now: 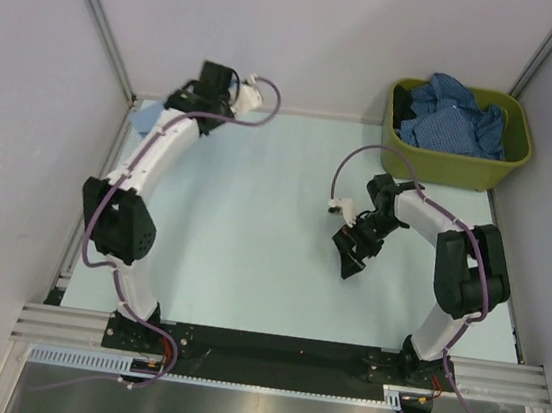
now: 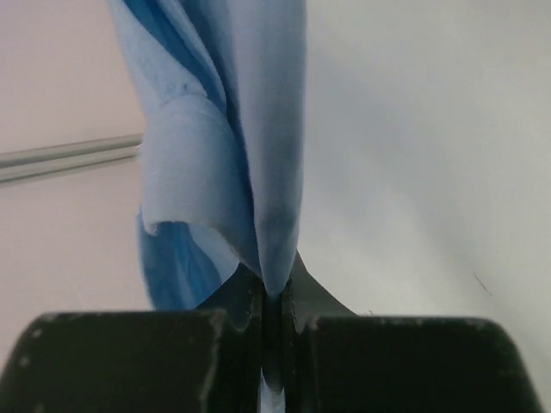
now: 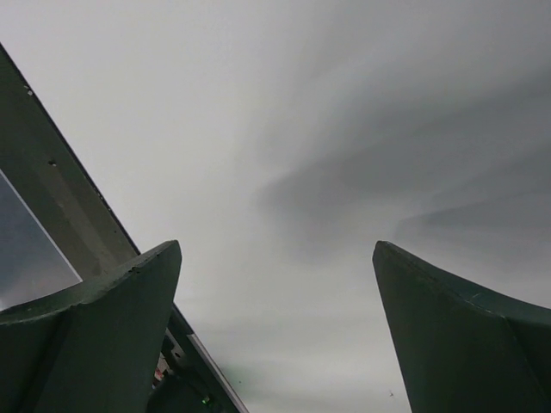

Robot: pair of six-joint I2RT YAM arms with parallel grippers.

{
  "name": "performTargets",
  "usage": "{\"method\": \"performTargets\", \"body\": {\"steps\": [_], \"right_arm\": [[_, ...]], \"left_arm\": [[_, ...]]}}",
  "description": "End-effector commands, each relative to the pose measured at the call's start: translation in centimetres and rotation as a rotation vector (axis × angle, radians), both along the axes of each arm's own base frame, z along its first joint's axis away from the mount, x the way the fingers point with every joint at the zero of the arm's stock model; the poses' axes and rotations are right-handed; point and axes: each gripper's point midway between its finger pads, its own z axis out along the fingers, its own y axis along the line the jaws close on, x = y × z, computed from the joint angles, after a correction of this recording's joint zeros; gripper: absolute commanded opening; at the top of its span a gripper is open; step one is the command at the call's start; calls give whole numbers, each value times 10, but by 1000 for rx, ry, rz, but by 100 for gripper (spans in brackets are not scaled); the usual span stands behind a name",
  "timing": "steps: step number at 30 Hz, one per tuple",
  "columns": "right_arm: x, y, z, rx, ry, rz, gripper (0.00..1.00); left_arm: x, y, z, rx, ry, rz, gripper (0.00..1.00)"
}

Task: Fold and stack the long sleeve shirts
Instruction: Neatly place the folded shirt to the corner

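Note:
A plain light blue long sleeve shirt point(image 2: 225, 129) hangs bunched in the left wrist view, and my left gripper point(image 2: 274, 297) is shut on a fold of it. From above, that gripper point(image 1: 201, 92) sits at the far left corner of the table, with a bit of the light blue shirt point(image 1: 144, 117) showing beside the arm. Darker blue patterned shirts point(image 1: 458, 116) lie heaped in the bin. My right gripper point(image 1: 351, 254) hovers over the table right of centre. Its jaws point(image 3: 277, 249) stand wide open with nothing between them.
The olive-green bin point(image 1: 452, 166) stands at the far right corner against the wall. White walls with metal rails point(image 1: 98, 13) close in the table on the left, back and right. Pale table surface point(image 1: 244, 223) lies between the two arms.

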Motion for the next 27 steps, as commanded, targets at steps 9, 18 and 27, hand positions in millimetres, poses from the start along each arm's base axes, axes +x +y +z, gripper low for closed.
{"method": "performTargets", "body": {"steps": [9, 18, 27], "right_arm": [[14, 8, 34, 167, 74, -170, 100], [19, 22, 48, 345, 246, -369, 100], [39, 34, 53, 495, 345, -569, 100]], "left_arm": [[-75, -67, -198, 282, 181, -9, 0], [-123, -147, -218, 25, 321, -26, 11], [-146, -229, -106, -462, 452, -231, 58]]}}
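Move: The shirt is still pinched in the left gripper, high up. The bare patch of table for it lies about 13 cm back from that hand, 10 cm to its right and 25 cm below. The table's far left corner is some 6 cm ahead of the hand and 10 cm to its left, and the green bin about 50 cm to its right and 4 cm farther out. From the open right gripper the patch lies about 12 cm ahead, 25 cm to the left and 4 cm down. Bring the left gripper steeply down, about 23 cm, and back towards the bare patch with the shirt still pinched, tipping the fingers more downward. Then travel low over the table to the right, open the fingers to let go of the shirt, and climb away to the right with them parted. Meanwhile raise the open, empty right gripper a few centimetres while turning it clockwise. ##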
